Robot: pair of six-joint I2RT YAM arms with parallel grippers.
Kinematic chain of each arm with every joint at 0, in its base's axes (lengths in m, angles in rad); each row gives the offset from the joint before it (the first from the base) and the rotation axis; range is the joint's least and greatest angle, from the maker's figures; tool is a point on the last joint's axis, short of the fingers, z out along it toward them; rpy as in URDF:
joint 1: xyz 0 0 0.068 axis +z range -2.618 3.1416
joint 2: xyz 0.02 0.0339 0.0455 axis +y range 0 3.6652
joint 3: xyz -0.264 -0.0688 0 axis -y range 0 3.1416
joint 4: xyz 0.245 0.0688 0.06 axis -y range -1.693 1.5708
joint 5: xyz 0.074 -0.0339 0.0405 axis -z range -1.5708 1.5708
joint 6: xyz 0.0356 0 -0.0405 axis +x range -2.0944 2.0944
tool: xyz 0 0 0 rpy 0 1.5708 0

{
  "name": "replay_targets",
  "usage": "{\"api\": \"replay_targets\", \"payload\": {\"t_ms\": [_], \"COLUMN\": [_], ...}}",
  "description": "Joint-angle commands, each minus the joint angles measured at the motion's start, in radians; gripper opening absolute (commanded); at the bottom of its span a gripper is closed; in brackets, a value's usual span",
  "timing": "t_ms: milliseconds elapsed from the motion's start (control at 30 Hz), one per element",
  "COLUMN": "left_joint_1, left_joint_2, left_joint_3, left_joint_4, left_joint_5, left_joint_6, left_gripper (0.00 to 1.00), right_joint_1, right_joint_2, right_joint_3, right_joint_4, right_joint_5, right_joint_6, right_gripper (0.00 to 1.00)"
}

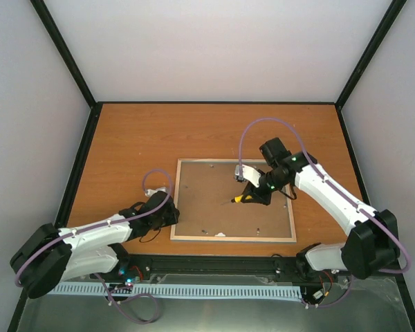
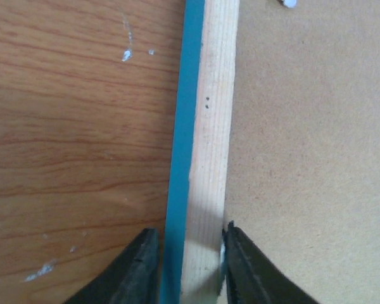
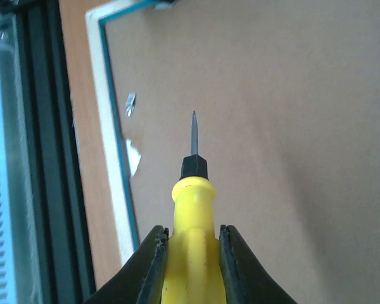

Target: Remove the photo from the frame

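Observation:
The frame [image 1: 232, 239] lies face down in the middle of the table, with its pale wood back and the brown backing board [image 1: 207, 200] facing up. The photo is hidden under the board. My left gripper [image 1: 171, 214] is partly open across the frame's left rail. The left wrist view shows the jaws [image 2: 189, 253] straddling the wood strip [image 2: 209, 126] and its blue edge [image 2: 182, 126]. My right gripper [image 1: 252, 196] is shut on the yellow-handled screwdriver [image 1: 241, 199] over the board's right half. In the right wrist view the screwdriver [image 3: 193, 209] points its tip down toward the board [image 3: 272, 126].
A small metal tab [image 3: 130, 104] and a white scrap [image 3: 133, 157] sit on the board near the frame's rail [image 3: 107, 145]. The wooden table [image 1: 131, 145] has black posts and white walls around it. A black rail [image 1: 214, 266] runs along its near edge.

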Motion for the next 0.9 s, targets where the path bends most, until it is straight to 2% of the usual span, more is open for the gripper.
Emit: {"api": "replay_targets", "payload": {"t_ms": [0, 167, 300, 433, 533, 567, 600, 700, 800, 867], "left_joint_1": [0.002, 0.002, 0.003, 0.002, 0.002, 0.002, 0.002, 0.002, 0.001, 0.001], "left_joint_2": [-0.044, -0.142, -0.132, -0.082, -0.075, -0.074, -0.071, -0.028, 0.054, 0.064], "left_joint_3": [0.083, 0.227, 0.334, 0.441, 0.499, 0.515, 0.526, 0.596, 0.703, 0.718], "left_joint_4": [-0.156, -0.220, -0.208, -0.228, -0.189, -0.177, -0.166, -0.200, -0.276, -0.265], "left_joint_5": [-0.012, -0.008, 0.067, 0.100, 0.156, 0.159, 0.156, 0.120, 0.021, 0.011], "left_joint_6": [0.005, 0.190, 0.379, 0.510, 0.631, 0.667, 0.702, 0.769, 0.783, 0.821], "left_gripper": [0.36, 0.55, 0.57, 0.59, 0.78, 0.95, 0.99, 1.00, 1.00, 1.00], "right_joint_1": [-0.005, -0.013, -0.019, -0.030, -0.032, -0.032, -0.031, -0.031, -0.032, -0.032], "right_joint_2": [-0.102, -0.187, -0.223, -0.258, -0.275, -0.279, -0.280, -0.281, -0.272, -0.267], "right_joint_3": [-0.130, -0.223, -0.244, -0.246, -0.253, -0.253, -0.252, -0.251, -0.250, -0.248], "right_joint_4": [0.425, 0.547, 0.565, 0.562, 0.561, 0.558, 0.556, 0.552, 0.548, 0.545], "right_joint_5": [-0.073, 0.062, 0.138, 0.136, 0.124, 0.120, 0.115, 0.097, 0.087, 0.084], "right_joint_6": [0.250, 0.291, 0.298, 0.288, 0.286, 0.283, 0.285, 0.286, 0.282, 0.282], "right_gripper": [0.03, 0.03, 0.03, 0.03, 0.03, 0.03, 0.03, 0.03, 0.03, 0.03]}}
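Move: My left fingers still straddle the frame's left rail; the frame's middle lies about 20 cm to their right and 7 cm ahead. The screwdriver is level ahead, some 20 cm right and 11 cm up, and the near left clip is 11 cm right and 5 cm back. From my right hand, which holds the screwdriver, the frame's middle is 7 cm ahead, 3 cm left and 14 cm down, and the near right clip is 5 cm right, 4 cm back and equally low. I let go of the frame's left rail with my left hand, open it wide and lift it about 21 cm, swinging right and forward over the frame's left part while the fingers tip up and turn clockwise. Keeping the screwdriver gripped, I carry my right hand forward about 5 cm above the backing, away from the near clips, then slightly up, its fingers tilting up and turning clockwise. ##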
